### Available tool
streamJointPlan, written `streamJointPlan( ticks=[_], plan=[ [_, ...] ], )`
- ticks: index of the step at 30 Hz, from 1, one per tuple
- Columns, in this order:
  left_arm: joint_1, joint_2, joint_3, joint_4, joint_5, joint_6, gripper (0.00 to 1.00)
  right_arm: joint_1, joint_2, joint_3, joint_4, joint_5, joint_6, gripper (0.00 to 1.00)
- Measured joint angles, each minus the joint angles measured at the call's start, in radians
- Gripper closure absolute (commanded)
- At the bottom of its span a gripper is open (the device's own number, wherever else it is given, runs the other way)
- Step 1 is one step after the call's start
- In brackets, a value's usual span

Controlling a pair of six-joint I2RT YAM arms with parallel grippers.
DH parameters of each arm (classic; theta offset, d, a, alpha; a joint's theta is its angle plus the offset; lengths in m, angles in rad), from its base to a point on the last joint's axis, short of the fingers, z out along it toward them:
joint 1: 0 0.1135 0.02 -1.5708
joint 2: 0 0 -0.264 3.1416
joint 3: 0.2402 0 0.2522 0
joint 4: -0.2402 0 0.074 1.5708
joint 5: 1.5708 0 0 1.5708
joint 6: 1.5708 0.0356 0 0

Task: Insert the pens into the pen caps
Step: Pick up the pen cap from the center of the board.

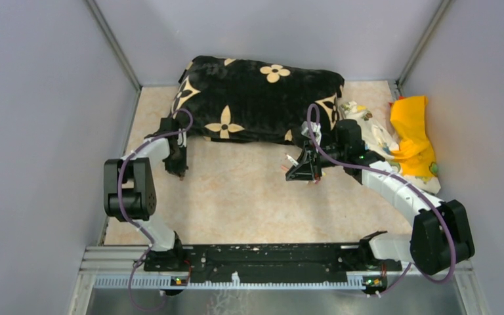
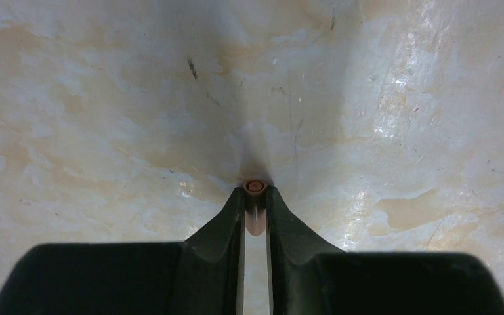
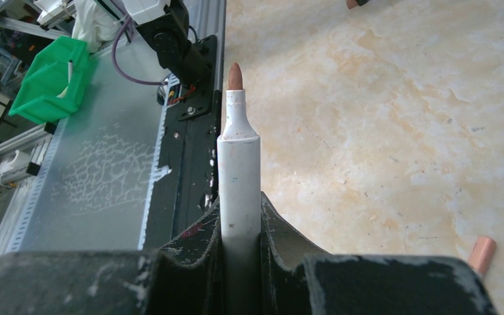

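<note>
A small pinkish-orange pen cap (image 2: 255,187) stands upright on the marbled table, with my left gripper (image 2: 255,197) shut on its sides. In the top view this gripper (image 1: 180,172) points down just in front of the cushion's left corner. My right gripper (image 3: 239,203) is shut on a white pen (image 3: 239,151) whose brown-orange tip sticks out past the fingers toward the left arm. In the top view that gripper (image 1: 296,166) hovers over the table's middle. A second pinkish pen cap (image 3: 482,254) lies on the table at the right wrist view's lower right edge.
A black cushion with cream flowers (image 1: 262,98) fills the back of the table. A white patterned cloth (image 1: 367,128) and a yellow cloth (image 1: 412,131) lie at the back right. The black mounting rail (image 1: 262,259) runs along the near edge. A green bin (image 3: 52,79) sits beyond the rail.
</note>
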Motion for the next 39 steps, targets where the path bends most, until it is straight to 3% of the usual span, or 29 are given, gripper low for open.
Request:
streamJointPlan(
  ticks=[4, 12, 17, 21, 26, 33, 39],
  plan=[
    [0.000, 0.019, 0.023, -0.024, 0.008, 0.000, 1.00, -0.007, 0.000, 0.000, 0.006, 0.000, 0.001, 1.00],
    [0.000, -0.016, 0.003, -0.014, 0.103, -0.015, 1.00, -0.014, -0.002, 0.000, 0.008, 0.000, 0.001, 1.00],
    [-0.040, -0.234, -0.126, 0.081, 0.309, -0.110, 1.00, -0.014, -0.002, 0.000, 0.013, -0.008, 0.000, 1.00],
    [-0.127, -0.457, -0.309, 0.341, 0.488, -0.280, 1.00, -0.014, -0.002, 0.000, 0.017, -0.021, 0.000, 1.00],
    [-0.336, -0.599, -0.552, 0.801, 0.550, -0.560, 1.00, -0.014, -0.002, 0.000, 0.021, -0.039, 0.000, 1.00],
    [-0.483, -0.587, -0.683, 1.351, 0.483, -0.828, 1.00, -0.011, -0.001, -0.002, 0.035, -0.043, -0.004, 1.00],
    [-0.606, -0.518, -0.698, 1.708, 0.366, -0.906, 1.00, 0.005, 0.029, -0.002, 0.028, -0.041, -0.026, 1.00]
  ],
)
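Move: The pen cap sits right between the left hand's still slightly open fingertips, with no offset ahead or sideways and at their height. From that hand, the pen held in the right hand is some 38 cm right, 12 cm back and 19 cm up; the row of capped pens lies about 45 cm right and level ahead; the pillow's middle is roughly 27 cm ahead and 27 cm right. From the right hand the cap lies about 38 cm left, 12 cm ahead and 19 cm below. Left hand pinches the cap, swings it 28 cm right and 23 up towards the pen, fingers levelling. ##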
